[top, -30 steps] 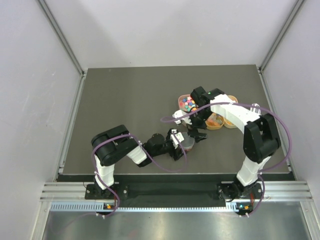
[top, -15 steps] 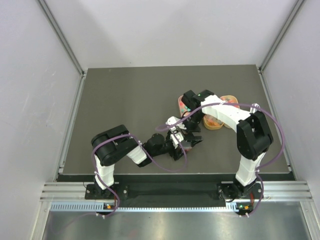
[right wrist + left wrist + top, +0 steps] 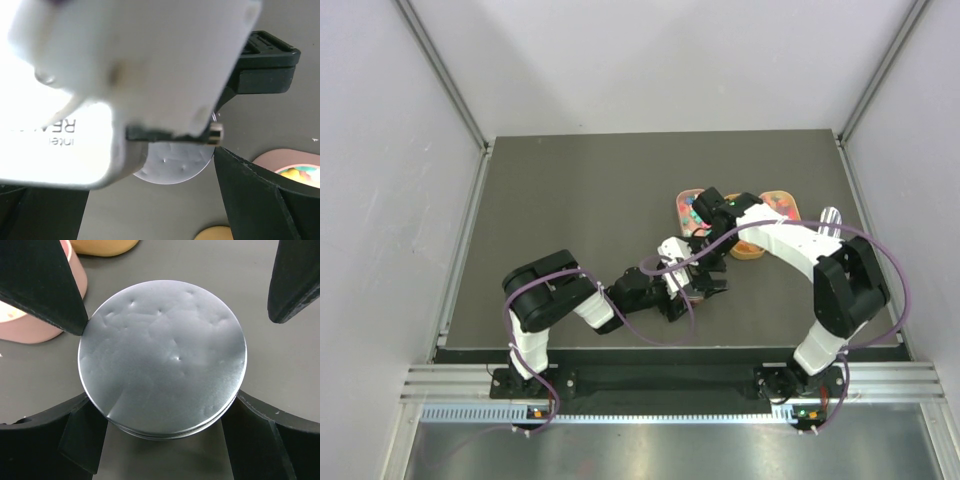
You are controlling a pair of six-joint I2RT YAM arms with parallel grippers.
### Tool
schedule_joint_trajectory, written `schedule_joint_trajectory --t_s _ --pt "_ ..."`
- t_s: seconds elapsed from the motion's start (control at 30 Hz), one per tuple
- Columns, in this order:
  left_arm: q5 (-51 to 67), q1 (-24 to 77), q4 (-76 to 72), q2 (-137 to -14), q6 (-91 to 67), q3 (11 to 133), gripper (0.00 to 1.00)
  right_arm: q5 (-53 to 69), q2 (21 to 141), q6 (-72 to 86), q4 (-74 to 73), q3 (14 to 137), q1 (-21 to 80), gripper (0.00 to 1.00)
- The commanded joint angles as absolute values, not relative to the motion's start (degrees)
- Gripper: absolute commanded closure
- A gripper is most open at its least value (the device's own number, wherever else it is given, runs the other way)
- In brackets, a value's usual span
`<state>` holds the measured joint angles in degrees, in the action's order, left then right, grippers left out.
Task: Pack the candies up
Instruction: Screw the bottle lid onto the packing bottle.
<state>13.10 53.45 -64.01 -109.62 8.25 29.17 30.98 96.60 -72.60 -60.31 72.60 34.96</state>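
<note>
The small round jar under its silver lid (image 3: 162,360) stands on the dark table between my left gripper's (image 3: 162,402) fingers, which press on both its sides. My right gripper (image 3: 706,270) hangs open just above it. Its black fingers (image 3: 45,290) straddle the lid without touching it. In the right wrist view the left arm's white camera housing (image 3: 125,65) hides most of the lid (image 3: 175,167). Multicoloured candies (image 3: 691,208) fill a pink tray (image 3: 272,161) behind the jar. More candies (image 3: 779,203) lie in an orange tray farther right.
A further orange tray (image 3: 748,250) sits partly under the right arm's forearm, just right of the jar. The pink tray's wall (image 3: 30,325) stands close to the jar's left side in the left wrist view. Grey walls enclose the table on three sides.
My right arm has shifted a little at the same height until its open gripper hangs over the jar. The left arm and the jar have stayed put.
</note>
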Motion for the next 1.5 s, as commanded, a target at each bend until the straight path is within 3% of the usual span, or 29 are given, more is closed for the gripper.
schedule_joint_trajectory --t_s 0.0,0.83,1.47 --pt "8.4 51.6 -54.2 -111.1 6.9 27.9 0.30 30.1 92.1 -71.7 -66.7 67.9 35.4 0.00" --pt "11.9 51.6 -54.5 -110.6 5.7 27.5 0.37 30.9 86.5 -63.0 -62.1 58.7 38.1 0.00" --pt "13.8 51.3 -52.7 -110.8 6.3 28.0 0.39 29.3 84.5 -60.9 -62.9 60.7 36.8 0.00"
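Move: The lid, seated on the bottle my left hand grips, lies roughly 2 cm to the left and 1 cm ahead of my open right hand, its face about a centimetre lower; from my left hand it is about 5 cm up and 1 cm to the right. Counted from my right hand, the pink candy box is about 15 cm ahead and 1 cm left, while the orange box beside it is 13 cm ahead and 9 cm right, both some 7 cm lower. With my right fingers kept wide open, I bring the forward fingertip back from the lid's front rim, slowly at first and faster at the end, about 5 cm in all with nearly 2 cm to the right, turning the hand slightly clockwise. My left hand keeps its grip on the bottle and is carried back about 1 cm with the push. ##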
